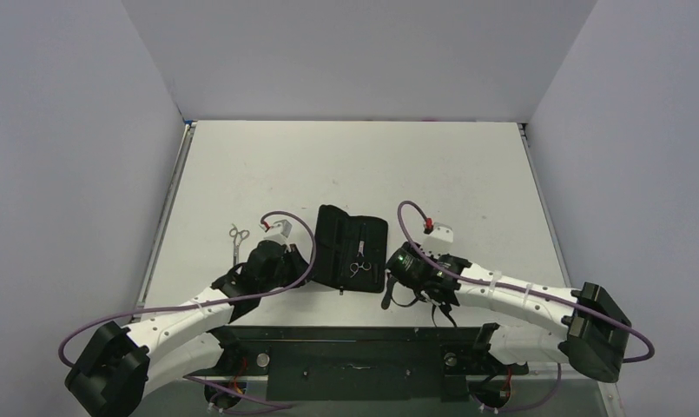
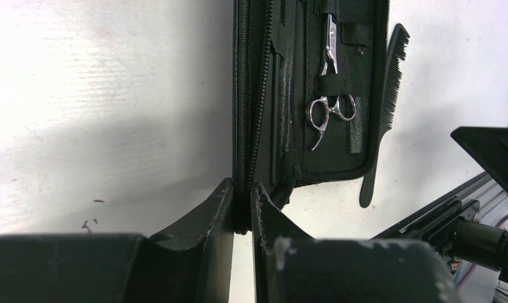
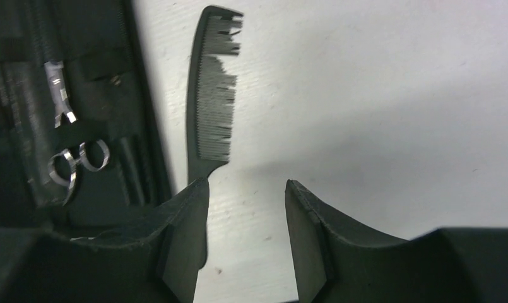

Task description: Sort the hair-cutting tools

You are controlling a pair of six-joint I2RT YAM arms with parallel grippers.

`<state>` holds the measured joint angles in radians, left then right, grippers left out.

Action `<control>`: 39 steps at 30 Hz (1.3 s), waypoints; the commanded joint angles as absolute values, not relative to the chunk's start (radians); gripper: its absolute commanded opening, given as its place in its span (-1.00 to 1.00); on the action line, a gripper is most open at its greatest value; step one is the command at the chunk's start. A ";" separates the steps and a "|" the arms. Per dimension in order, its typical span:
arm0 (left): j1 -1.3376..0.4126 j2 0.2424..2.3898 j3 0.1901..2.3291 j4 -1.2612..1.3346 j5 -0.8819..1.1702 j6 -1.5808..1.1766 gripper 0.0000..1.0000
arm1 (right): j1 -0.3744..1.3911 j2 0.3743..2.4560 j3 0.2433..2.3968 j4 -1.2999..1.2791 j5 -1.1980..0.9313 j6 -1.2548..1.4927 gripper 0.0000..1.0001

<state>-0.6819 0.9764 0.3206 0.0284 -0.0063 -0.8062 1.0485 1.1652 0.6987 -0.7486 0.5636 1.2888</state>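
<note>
The black zip case (image 1: 341, 233) lies open in the middle of the table. A pair of silver scissors (image 2: 330, 113) is tucked under its straps, also visible in the right wrist view as scissors (image 3: 71, 164). A second pair of scissors (image 1: 236, 236) lies loose on the table to the left. My left gripper (image 2: 242, 202) is shut on the case's zipped edge (image 2: 251, 126). The black comb (image 3: 210, 107) lies flat on the table just right of the case, its handle running behind one fingertip (image 3: 191, 208). My right gripper (image 3: 246, 189) stands open over bare table, holding nothing.
A black metal rail (image 1: 354, 356) runs along the near edge between the arm bases. Grey walls close in the table on the left, right and back. The loose scissors lie close to the left arm's wrist (image 1: 263, 261).
</note>
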 commanded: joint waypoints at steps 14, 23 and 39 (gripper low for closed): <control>-0.686 0.807 0.313 -0.097 -0.140 -0.822 -1.00 | 0.951 1.441 0.837 -0.590 0.474 1.035 -0.11; -0.686 0.813 0.297 -0.073 -0.130 -0.828 -1.00 | 1.002 1.535 0.836 -0.570 0.426 1.050 -0.17; -0.686 0.786 0.293 -0.089 -0.124 -0.833 -1.00 | 1.007 1.546 0.721 -0.526 0.396 1.061 -0.73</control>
<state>-0.6857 0.8074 0.2951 -0.1043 -0.1200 -0.8318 1.0027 1.5570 0.7994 -0.5282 0.4213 1.0492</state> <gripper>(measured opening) 0.098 0.167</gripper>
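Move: The comb's middle is about 4 cm ahead of my right hand, 5 cm to its left and 6 cm below. From that hand, the black case's middle is some 14 cm left and 8 cm ahead, and the silver scissors in it 12 cm left and 5 cm ahead. My left hand already grips the case's left edge near the front; the case's middle lies about 9 cm to its right, 8 cm ahead and 4 cm lower. I bring my right hand down about 6 cm to the comb, first reaching forward 3 cm, then easing back and left by roughly 5 cm, turning a little counter-clockwise. Once down, I close my fingers around the handle just behind the teeth. Meanwhile my left hand keeps its pinch and draws the case left, away from the comb, lifting briefly and settling back. ##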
